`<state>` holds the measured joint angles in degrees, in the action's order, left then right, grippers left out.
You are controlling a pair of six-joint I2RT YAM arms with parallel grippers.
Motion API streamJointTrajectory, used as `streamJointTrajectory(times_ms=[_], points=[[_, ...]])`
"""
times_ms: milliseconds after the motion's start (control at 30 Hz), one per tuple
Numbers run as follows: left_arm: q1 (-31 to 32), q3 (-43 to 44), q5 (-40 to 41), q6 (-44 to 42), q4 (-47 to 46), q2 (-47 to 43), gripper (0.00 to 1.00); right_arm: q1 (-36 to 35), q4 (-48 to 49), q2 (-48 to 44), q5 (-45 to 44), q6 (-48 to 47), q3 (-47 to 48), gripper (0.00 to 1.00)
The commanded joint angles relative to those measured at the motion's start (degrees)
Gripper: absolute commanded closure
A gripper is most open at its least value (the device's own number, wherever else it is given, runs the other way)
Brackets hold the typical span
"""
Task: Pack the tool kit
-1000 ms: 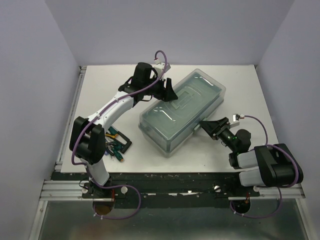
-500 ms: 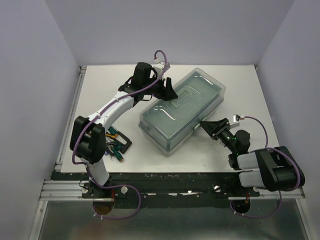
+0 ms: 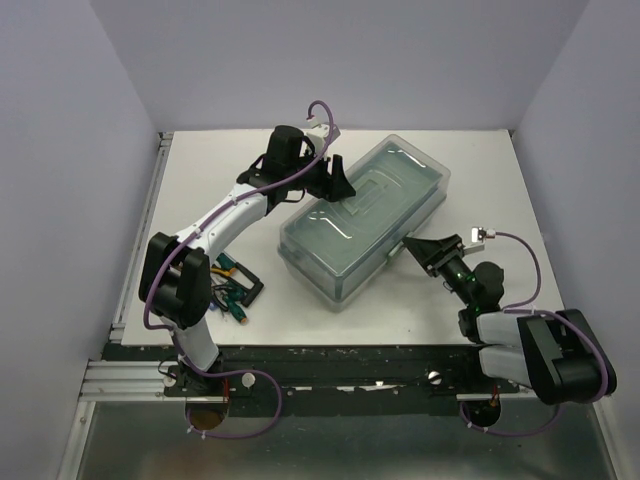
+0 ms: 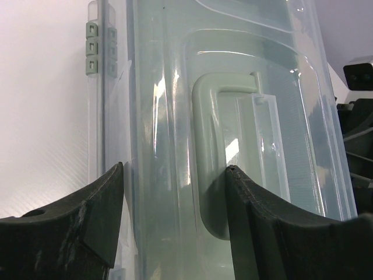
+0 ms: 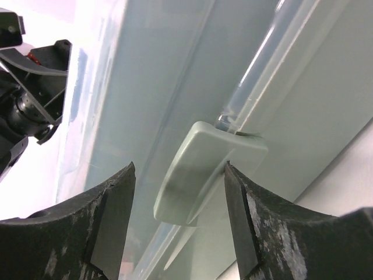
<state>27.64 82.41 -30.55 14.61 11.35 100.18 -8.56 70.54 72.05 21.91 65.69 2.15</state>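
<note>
The sage-green toolbox (image 3: 362, 222) lies diagonally mid-table with its translucent lid down. My left gripper (image 3: 338, 188) is closed on the lid's far-left side; in the left wrist view its jaws (image 4: 175, 175) span the lid beside the green handle (image 4: 213, 169). My right gripper (image 3: 412, 250) is open at the box's near-right side wall; in the right wrist view its jaws (image 5: 179, 175) flank the green latch (image 5: 204, 169), the right finger (image 5: 245, 216) close against it. Yellow-handled pliers (image 3: 232, 268) and other small tools lie on the table at the left arm's base.
A black-framed tool (image 3: 252, 290) lies with the loose tools at the left near edge. Lavender walls enclose the white table (image 3: 220, 170) on three sides. The left arm's white link (image 3: 225, 215) stretches over the table's left part.
The right arm's wrist and elbow have shifted slightly rightward and down, the gripper staying at the latch. The left arm and the toolbox have not moved.
</note>
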Motion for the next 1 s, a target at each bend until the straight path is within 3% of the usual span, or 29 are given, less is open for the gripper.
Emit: streamJointTrajectory(times_ms=[0, 133, 300, 433, 800, 967], points=[[-0.4, -5.9, 10.9, -4.3, 16.3, 6.9, 0.99, -0.6, 5.0, -5.0, -3.3, -2.9, -1.0, 0.29], [-1.3, -6.2, 13.8, -5.5, 16.9, 7.7, 0.99, -0.6, -10.6, -13.8, -4.1, -7.5, 2.5, 0.22], [-3.8, -7.4, 15.3, -6.2, 17.3, 7.7, 1.00, -0.6, -44.6, -30.6, -13.2, -19.0, 10.8, 0.10], [-5.7, -8.0, 13.2, -6.0, 17.2, 8.5, 1.00, -0.6, -57.8, -33.6, -15.1, -26.3, 18.1, 0.06], [-9.0, -12.2, 13.7, -6.8, 17.3, 7.4, 1.00, -3.0, -66.4, -21.7, -14.9, -27.1, 29.5, 0.05], [-10.3, -11.6, 15.3, -7.4, 18.4, 8.5, 1.00, -3.5, -67.6, -21.1, -16.9, -26.9, 31.4, 0.05]])
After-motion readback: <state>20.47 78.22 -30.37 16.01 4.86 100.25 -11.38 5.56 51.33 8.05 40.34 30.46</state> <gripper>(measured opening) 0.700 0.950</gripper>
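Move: The right hand is already at the tool box's front latch, whose middle lies barely 2 cm ahead and 2 cm to its left, level with the fingers. The lid handle is about 11 cm ahead of this hand, 11 cm left and 5 cm higher; the lid's near corner is roughly 10 cm back, 17 cm left and 3 cm up. From the left hand the handle is 4 cm right, 1 cm back and 2 cm below. The right fingers come off the latch's lower edge as the hand sweeps up some 11 cm, then sinks about half of that again, drawing a few centimetres right and forward, opening wide and rolling its left side down. The left hand keeps its hold, one finger at the lid handle and the other over the side, dips slightly, then carries the lid left and forward about 6 cm, turning a little counter-clockwise. ##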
